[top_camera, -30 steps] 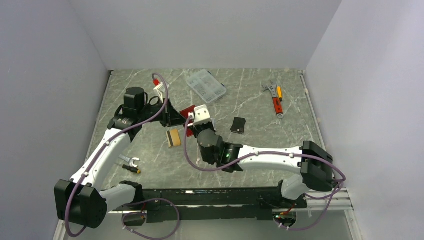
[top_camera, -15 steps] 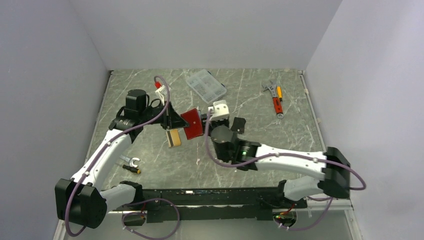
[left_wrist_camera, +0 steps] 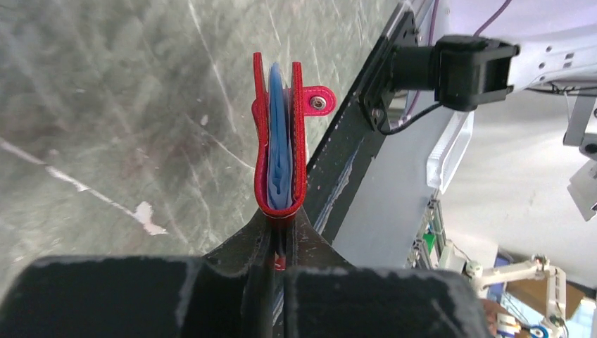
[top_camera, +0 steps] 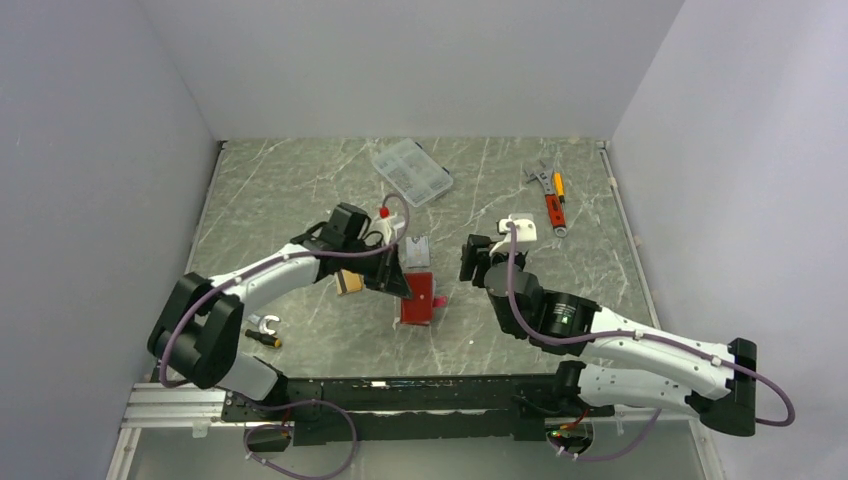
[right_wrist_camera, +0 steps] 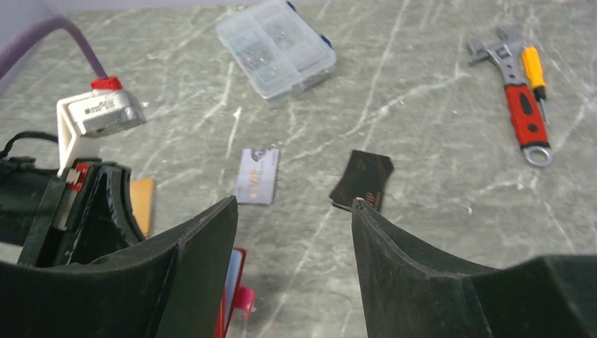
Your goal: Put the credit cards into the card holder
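Note:
The red card holder (top_camera: 418, 298) hangs over the middle of the table, folded nearly closed, with my left gripper (top_camera: 399, 279) shut on its spine. In the left wrist view the card holder (left_wrist_camera: 280, 134) shows its light blue inside and snap tab, pinched in my left gripper (left_wrist_camera: 280, 227). A silver-grey credit card (top_camera: 418, 250) lies flat just behind it, and an orange one (top_camera: 349, 282) lies to the left. My right gripper (right_wrist_camera: 294, 204) is open and empty, to the right of the holder. The silver card (right_wrist_camera: 257, 176) lies ahead of it.
A small black wallet (right_wrist_camera: 362, 179) lies just ahead of the right fingertip. A clear parts box (top_camera: 411, 172) sits at the back centre, and a red-handled wrench (top_camera: 553, 205) and a yellow-handled tool at the back right. A small hand tool (top_camera: 262, 330) lies near the left arm.
My right gripper opened, let go of the card holder and drew back to the right. My left arm carried the holder toward the near centre. The silver card now shows.

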You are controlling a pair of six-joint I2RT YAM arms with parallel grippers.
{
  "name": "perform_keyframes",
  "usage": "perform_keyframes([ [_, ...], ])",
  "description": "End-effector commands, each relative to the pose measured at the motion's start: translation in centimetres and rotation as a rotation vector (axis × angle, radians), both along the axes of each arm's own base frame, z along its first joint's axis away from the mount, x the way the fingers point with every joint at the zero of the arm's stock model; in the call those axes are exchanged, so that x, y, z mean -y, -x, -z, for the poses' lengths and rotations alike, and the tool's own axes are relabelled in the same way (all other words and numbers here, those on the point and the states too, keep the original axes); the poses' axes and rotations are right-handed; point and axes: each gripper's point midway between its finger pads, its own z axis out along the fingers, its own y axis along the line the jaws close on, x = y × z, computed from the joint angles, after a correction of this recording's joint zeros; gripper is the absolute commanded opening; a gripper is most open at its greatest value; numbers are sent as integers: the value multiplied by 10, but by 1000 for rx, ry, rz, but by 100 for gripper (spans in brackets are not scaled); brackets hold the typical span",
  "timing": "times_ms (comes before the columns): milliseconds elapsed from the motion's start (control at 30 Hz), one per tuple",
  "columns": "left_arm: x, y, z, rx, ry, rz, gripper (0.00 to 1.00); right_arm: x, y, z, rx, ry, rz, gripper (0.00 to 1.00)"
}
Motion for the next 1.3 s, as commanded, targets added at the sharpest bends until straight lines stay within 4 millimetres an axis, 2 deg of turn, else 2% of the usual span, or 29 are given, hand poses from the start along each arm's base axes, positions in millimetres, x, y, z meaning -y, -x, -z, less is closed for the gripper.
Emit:
perform_keyframes([
  [0, 20, 9, 4, 30, 25, 72, 14, 23, 0, 12, -49, -5, 49, 62],
  [133, 14, 2, 23, 13, -8, 68, 30, 25, -7, 22, -85, -11, 36, 62],
  [167, 11, 2, 28, 6, -12, 62, 40, 24, -8, 26, -96, -4, 32, 61],
  [200, 7, 3, 34, 1, -19, 62, 45, 24, -9, 28, -104, 0, 29, 61],
  [333, -3, 10, 50, 20, -44, 82, 76, 20, -11, 41, -137, 17, 10, 62],
  [467, -16, 2, 48, 74, -69, 84, 79, 13, -14, 52, -171, 25, -15, 62],
  [667, -41, -9, 45, 218, -175, 108, 78, -5, -23, 57, -198, 37, -61, 63],
  [733, -47, -13, 33, 273, -166, 123, 78, -13, -27, 56, -200, 38, -82, 63],
  [833, -61, -26, 3, 366, -147, 126, 79, -31, -35, 59, -229, 49, -131, 65],
  [967, -101, -64, -40, 534, -191, 30, 81, -62, -47, 65, -289, 44, -216, 67],
  [1033, -123, -78, -48, 583, -220, -31, 82, -80, -52, 68, -309, 35, -272, 67],
  [1133, -151, -96, -40, 608, -288, -104, 83, -108, -60, 71, -342, -8, -360, 67],
  [1267, -180, -114, -6, 580, -419, -152, 81, -147, -72, 76, -400, -112, -495, 67],
])
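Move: The left hand still grips the card holder, about 12 cm above its place on the table, which is 1 cm nearer and 1 cm right; from that hand the gold card lies some 8 cm ahead, 15 cm left. From the right hand the white VIP card lies about 12 cm ahead, 13 cm left and 25 cm below, the black card 12 cm ahead and 2 cm right, the held holder 4 cm back and 14 cm left. The left hand sinks about 6 cm, opening wide to let go of the card holder, then backs out leftward, rises and goes forward over the gold card, its wrist turning some 35 degrees. The right hand, open throughout, drifts a little right, then goes down, left and forward towards the white VIP card, tipping its fingers some 25 degrees further down and swinging them counter-clockwise, with nothing touched. ##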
